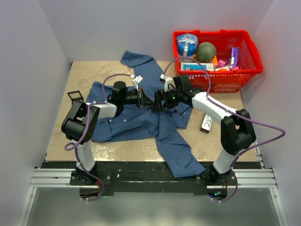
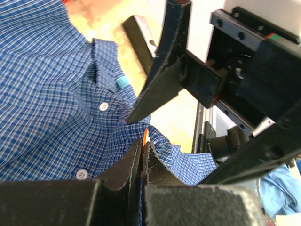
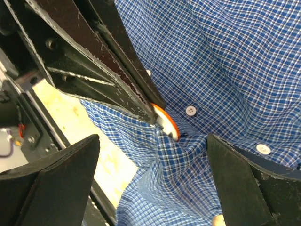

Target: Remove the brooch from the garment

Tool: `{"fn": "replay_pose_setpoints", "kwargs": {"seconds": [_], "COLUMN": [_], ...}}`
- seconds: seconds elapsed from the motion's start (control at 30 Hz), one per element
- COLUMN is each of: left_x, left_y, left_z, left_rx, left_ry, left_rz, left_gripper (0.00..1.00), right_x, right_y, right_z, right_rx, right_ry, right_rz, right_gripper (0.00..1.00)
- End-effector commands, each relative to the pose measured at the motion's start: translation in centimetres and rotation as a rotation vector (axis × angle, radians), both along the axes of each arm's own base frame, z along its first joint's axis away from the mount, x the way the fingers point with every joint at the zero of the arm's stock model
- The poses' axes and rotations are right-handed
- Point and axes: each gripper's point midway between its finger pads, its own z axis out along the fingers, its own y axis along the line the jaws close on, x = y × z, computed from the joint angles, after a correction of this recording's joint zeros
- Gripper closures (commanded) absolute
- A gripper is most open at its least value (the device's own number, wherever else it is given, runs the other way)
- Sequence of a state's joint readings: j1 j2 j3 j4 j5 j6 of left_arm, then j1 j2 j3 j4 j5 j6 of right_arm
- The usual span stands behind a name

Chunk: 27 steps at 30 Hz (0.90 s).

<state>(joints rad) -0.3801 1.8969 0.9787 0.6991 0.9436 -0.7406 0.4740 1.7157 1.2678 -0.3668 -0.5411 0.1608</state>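
The garment (image 1: pixel 141 123), a blue fine-checked shirt, lies crumpled across the middle of the table. My left gripper (image 2: pixel 142 143) is shut on the brooch (image 2: pixel 145 135), whose orange edge pokes out between the fingertips. The shirt cloth (image 2: pixel 56 94) is drawn up into a peak at that spot. In the right wrist view the brooch (image 3: pixel 167 121) shows as an orange-rimmed disc at the tip of the left fingers (image 3: pixel 117 80), still against the cloth (image 3: pixel 225 56). My right gripper (image 3: pixel 153 139) stands wide open facing it, one finger on each side of the peak and touching nothing. The top view hides the brooch.
A red basket (image 1: pixel 244 70) holding a ball, a blue roll and other items stands at the back right. A small white box (image 1: pixel 206 123) lies right of the shirt. A black bracket (image 1: pixel 75 96) sits at the table's left edge. Both grippers (image 1: pixel 156 101) meet over the shirt.
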Motion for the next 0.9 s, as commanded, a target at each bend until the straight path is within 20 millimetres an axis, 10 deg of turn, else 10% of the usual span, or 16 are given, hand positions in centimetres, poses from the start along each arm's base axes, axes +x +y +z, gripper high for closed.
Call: {"fn": "replay_pose_setpoints", "kwargs": {"seconds": [0.0,0.87], "left_x": [1.5,2.6], "left_y": [0.0,1.2], "left_z": [2.4,4.0], "left_rx": [0.036,0.006], "left_ry": [-0.092,-0.098], "left_rz": [0.06,0.06], "left_gripper": [1.0,1.0], "right_x": [1.3,3.9], "right_y": [1.4,-5.2], "right_z": [0.9,-3.4], "right_rx": [0.011,-0.414], "right_ry": [-0.01,-0.177], "right_rz": [-0.059,-0.165], "right_gripper": [0.01,0.53]}}
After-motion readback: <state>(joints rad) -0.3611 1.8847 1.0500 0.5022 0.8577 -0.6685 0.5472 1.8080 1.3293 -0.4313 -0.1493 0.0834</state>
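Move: The fold of garment beside the brooch lies about 3 cm below the right hand's wide-open fingertips and 1 cm ahead. The brooch sits 1 cm ahead of that hand, 1 cm to its left and 1 cm below; a shirt button is roughly 3 cm ahead, 3 cm left and 5 cm down, and the small box 9 cm back, 21 cm right, 9 cm down. From the left hand, already pinching the brooch, the fold is about 3 cm right, level fore and aft, and 2 cm below. Down and forward, after a short slide left, the right hand goes to the garment fold beside the brooch, then draws about 4 cm back to the right; it ends some 4 cm lower, its fingers tipped about 20 degrees more downward and closed from wide open to half, straddling the fold. The left hand keeps its pinch on the brooch and eases about 2 cm forward. ##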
